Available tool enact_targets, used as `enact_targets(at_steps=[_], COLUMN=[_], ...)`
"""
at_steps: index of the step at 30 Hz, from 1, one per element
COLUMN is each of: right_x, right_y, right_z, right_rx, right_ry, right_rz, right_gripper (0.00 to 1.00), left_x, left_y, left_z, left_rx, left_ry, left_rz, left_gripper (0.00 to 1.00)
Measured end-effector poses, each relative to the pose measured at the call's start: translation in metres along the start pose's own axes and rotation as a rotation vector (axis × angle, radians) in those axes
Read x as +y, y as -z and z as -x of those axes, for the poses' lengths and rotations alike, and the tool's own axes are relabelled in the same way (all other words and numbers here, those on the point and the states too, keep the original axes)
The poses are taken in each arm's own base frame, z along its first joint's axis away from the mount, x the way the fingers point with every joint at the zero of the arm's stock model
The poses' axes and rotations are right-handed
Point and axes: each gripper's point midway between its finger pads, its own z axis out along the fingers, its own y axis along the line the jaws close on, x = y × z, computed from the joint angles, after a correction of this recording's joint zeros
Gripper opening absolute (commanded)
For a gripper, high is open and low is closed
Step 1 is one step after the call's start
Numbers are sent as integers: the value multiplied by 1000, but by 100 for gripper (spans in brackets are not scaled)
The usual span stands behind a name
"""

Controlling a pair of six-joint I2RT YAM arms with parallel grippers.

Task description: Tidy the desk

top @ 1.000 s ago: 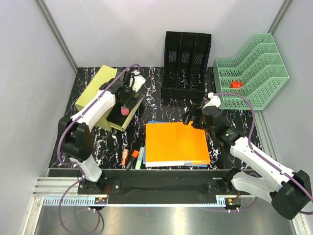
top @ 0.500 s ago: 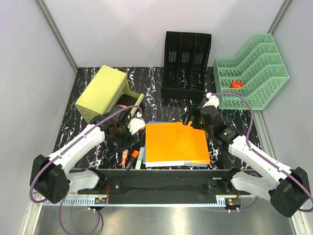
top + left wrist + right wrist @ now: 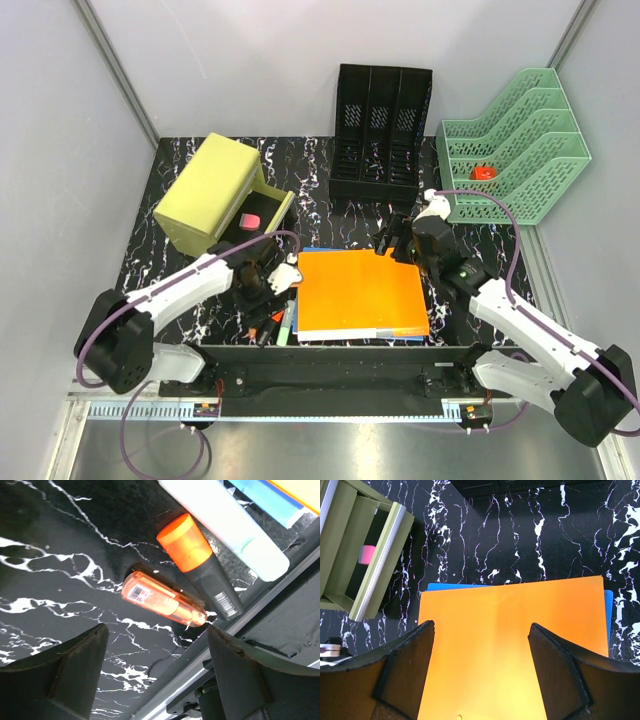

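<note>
The desk is a black top with white veins. An orange folder lies on a blue one at the near middle. My left gripper hangs open just above the pens left of the folder. In the left wrist view its jaws stand empty beside a small clear orange tube, an orange-capped black highlighter and a pale green marker. My right gripper is open over the folder's far edge, with the orange folder under its empty jaws.
A yellow-green drawer box stands at the back left, its drawer open with a pink eraser inside. A black mesh file holder is at the back middle. A green tiered tray at the back right holds a red item.
My left arm has swung from the open drawer down toward the near edge and now hovers over the pens. The pink eraser stays in the drawer. The right arm has barely moved.
</note>
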Motion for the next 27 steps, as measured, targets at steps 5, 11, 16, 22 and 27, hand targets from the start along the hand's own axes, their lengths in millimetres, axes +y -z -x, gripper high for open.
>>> enact_targets(at_steps=[5,11,16,22,27], right_x=[-1,-2,-2,-3,-4], right_y=[2,4,7,8,8], right_z=[1,0,1,0,0], right_rx=[-7,-10,-16,-17,-15], right_ry=[-2,-3,-6,-8,-8], right_rz=[2,4,9,9,8], right_gripper=[83,84,83,83,83], left_x=[0,2,3,9,15], left_y=[-12,-27,-33,-35,-36], left_z=[-5,-12,-14,-10,-3], left_rx=[67,144,179,201,194], left_ry=[19,39,38,25,15], left_rz=[-3,-14,-17,1,14], left_gripper=[76,75,69,48,34])
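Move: The orange highlighter lies almost under the left hand, about 4 cm below, 1 cm ahead and 1 cm to the right. The black marker with the orange cap is some 4 cm to that hand's right and level with it, the green marker about 7 cm right and also level. From the right hand, the highlighter is roughly 27 cm left, 17 cm back and 17 cm below. The left hand sinks about 4 cm onto the orange highlighter, then edges forward, fingers half closing to pinch it. ##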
